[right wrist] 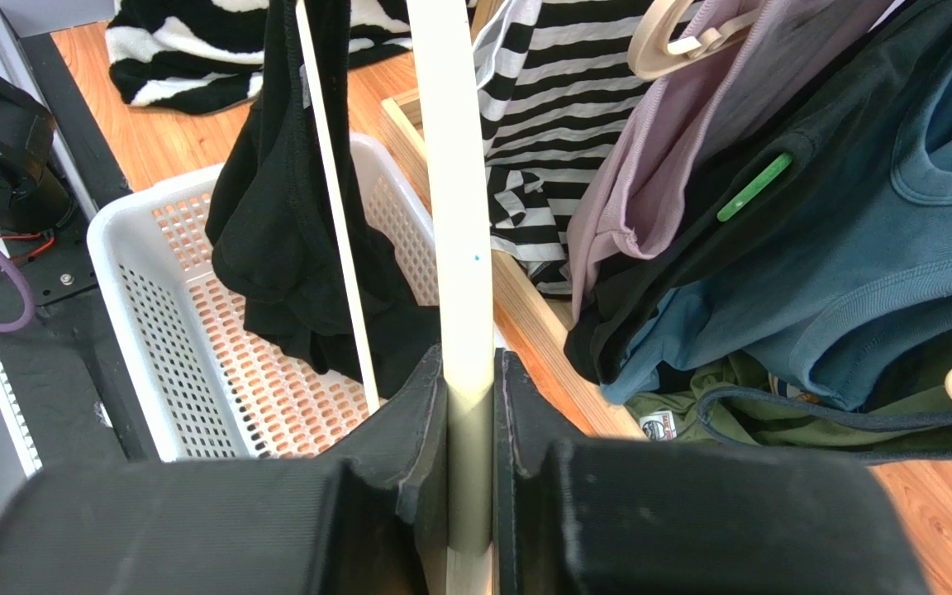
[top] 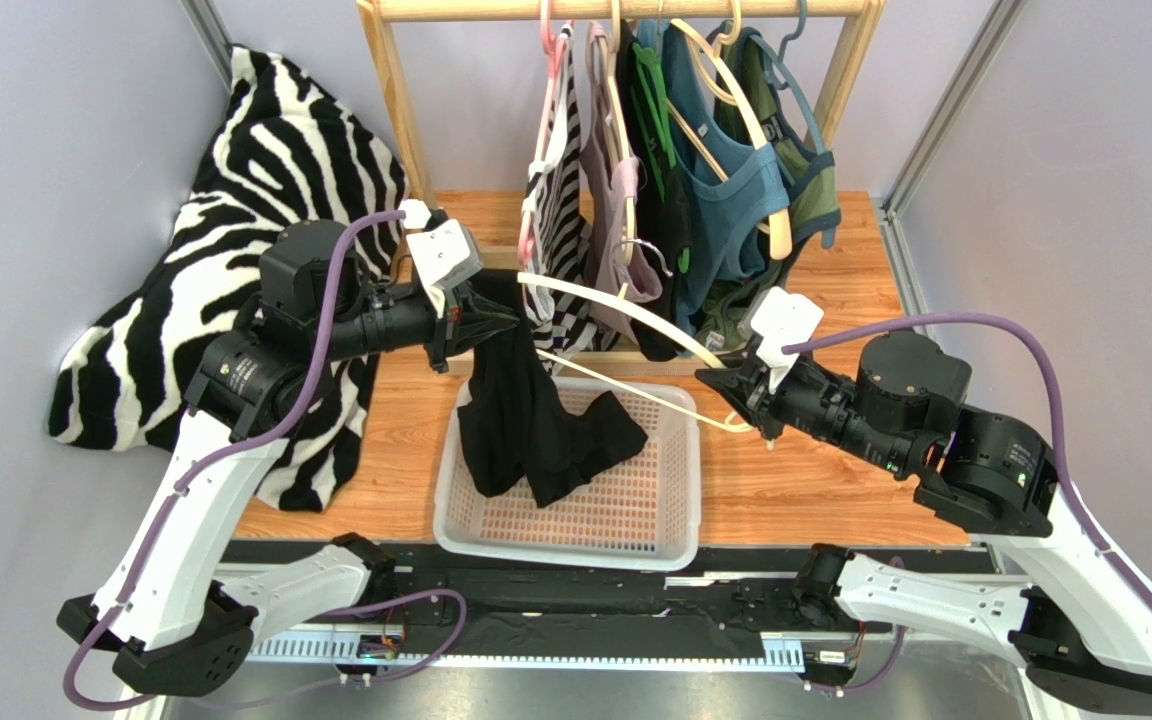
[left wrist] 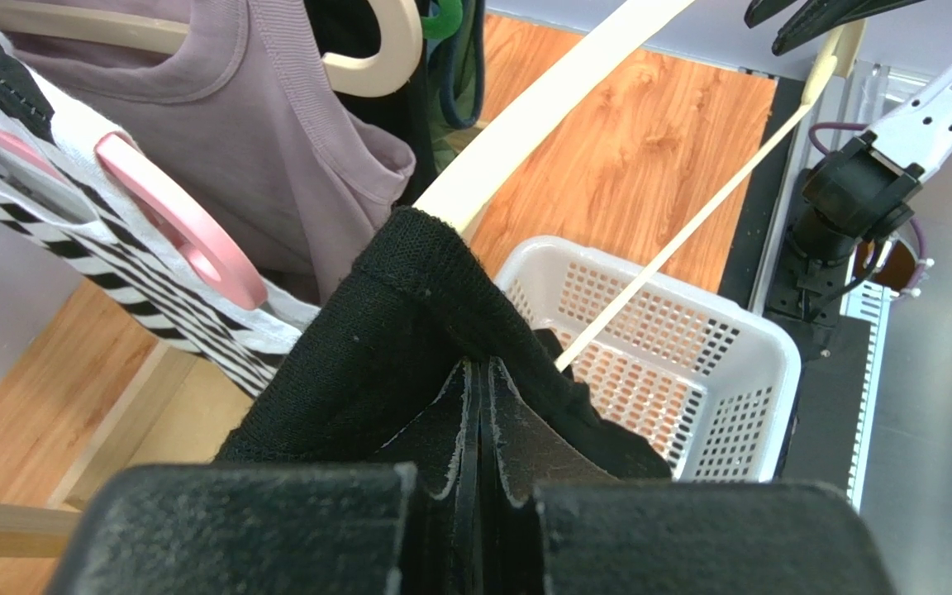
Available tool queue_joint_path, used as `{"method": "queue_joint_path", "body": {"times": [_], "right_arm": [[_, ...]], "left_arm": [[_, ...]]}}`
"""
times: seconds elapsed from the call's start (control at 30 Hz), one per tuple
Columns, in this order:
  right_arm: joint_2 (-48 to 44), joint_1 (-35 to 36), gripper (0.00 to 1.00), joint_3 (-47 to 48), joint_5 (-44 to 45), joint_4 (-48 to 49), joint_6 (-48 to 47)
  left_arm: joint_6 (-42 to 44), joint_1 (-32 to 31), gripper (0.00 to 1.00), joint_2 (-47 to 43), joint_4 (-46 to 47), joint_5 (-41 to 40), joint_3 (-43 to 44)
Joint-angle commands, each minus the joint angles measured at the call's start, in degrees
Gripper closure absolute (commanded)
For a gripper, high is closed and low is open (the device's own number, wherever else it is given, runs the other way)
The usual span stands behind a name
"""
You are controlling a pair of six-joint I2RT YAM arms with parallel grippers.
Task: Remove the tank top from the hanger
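The black tank top [top: 530, 420] hangs from my left gripper [top: 495, 320], its lower part sagging into the white basket [top: 680, 510]. In the left wrist view the left gripper [left wrist: 484, 368] is shut on a fold of the tank top [left wrist: 394, 329], and the cream hanger [left wrist: 543, 105] runs with one end into the fabric. The right gripper [top: 732, 395] is shut on the other end of the hanger [top: 620, 318]. Seen from the right wrist, the right gripper [right wrist: 471, 366] pinches the hanger's arm [right wrist: 459, 211], with the tank top [right wrist: 270, 211] beyond it over the basket [right wrist: 133, 291].
A wooden rack [top: 402, 105] at the back carries several tops on hangers: striped [top: 567, 180], mauve [top: 605, 165], blue [top: 717, 195], green [top: 808, 165]. A zebra-print cloth [top: 237, 225] lies at the far left. Grey walls close both sides.
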Motion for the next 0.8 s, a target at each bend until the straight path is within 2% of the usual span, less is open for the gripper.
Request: {"method": "queue_joint_path", "body": {"times": [0.0,0.33,0.53,0.63,0.77], "right_arm": [[-1.45,-0.15,1.0,0.88,0.14,6.21,1.39],[-6.19,-0.06,1.0,-3.6,5.77,3.31,1.13],[-8.48,-0.15,1.0,-4.05,6.82,1.47,1.92],[-9.1,-0.15,1.0,-3.26,6.48,-0.02,2.36],[-11.38,-0.06,1.0,-2.91,6.12,-3.79,2.8]], "left_arm": [[-0.39,0.31,1.0,-0.81,1.71,-0.11,1.55],[-0.13,2.68,1.0,-4.76,-0.75,-0.64,6.3],[1.45,3.39,1.0,-5.47,-1.28,-2.66,5.51],[1.63,3.74,1.0,-5.21,-0.67,-4.85,5.6],[1.46,4.09,1.0,-4.33,1.53,-11.87,8.49]]}}
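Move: The left fingers are shut at the upper edge of the black tank top, whose middle hangs about 3 cm back, 3 cm right and 12 cm below them. The hanger runs level between the hands, its middle some 12 cm right of the left hand and 1 cm back. The basket lies 5 cm back, 6 cm right and 26 cm below that hand. From the right hand, which grips the hanger, the tank top is about 18 cm left, 1 cm ahead and 10 cm down. Up about 5 cm and left about 4 cm goes the left hand, drawing back a little and then easing forward again; its fingers stay shut and swing some 10 degrees counter-clockwise as they come free of the tank top's edge. Meanwhile the right hand keeps its grip on the hanger and carries it right by about 4.5 cm, sinking slightly, away from the left hand. ##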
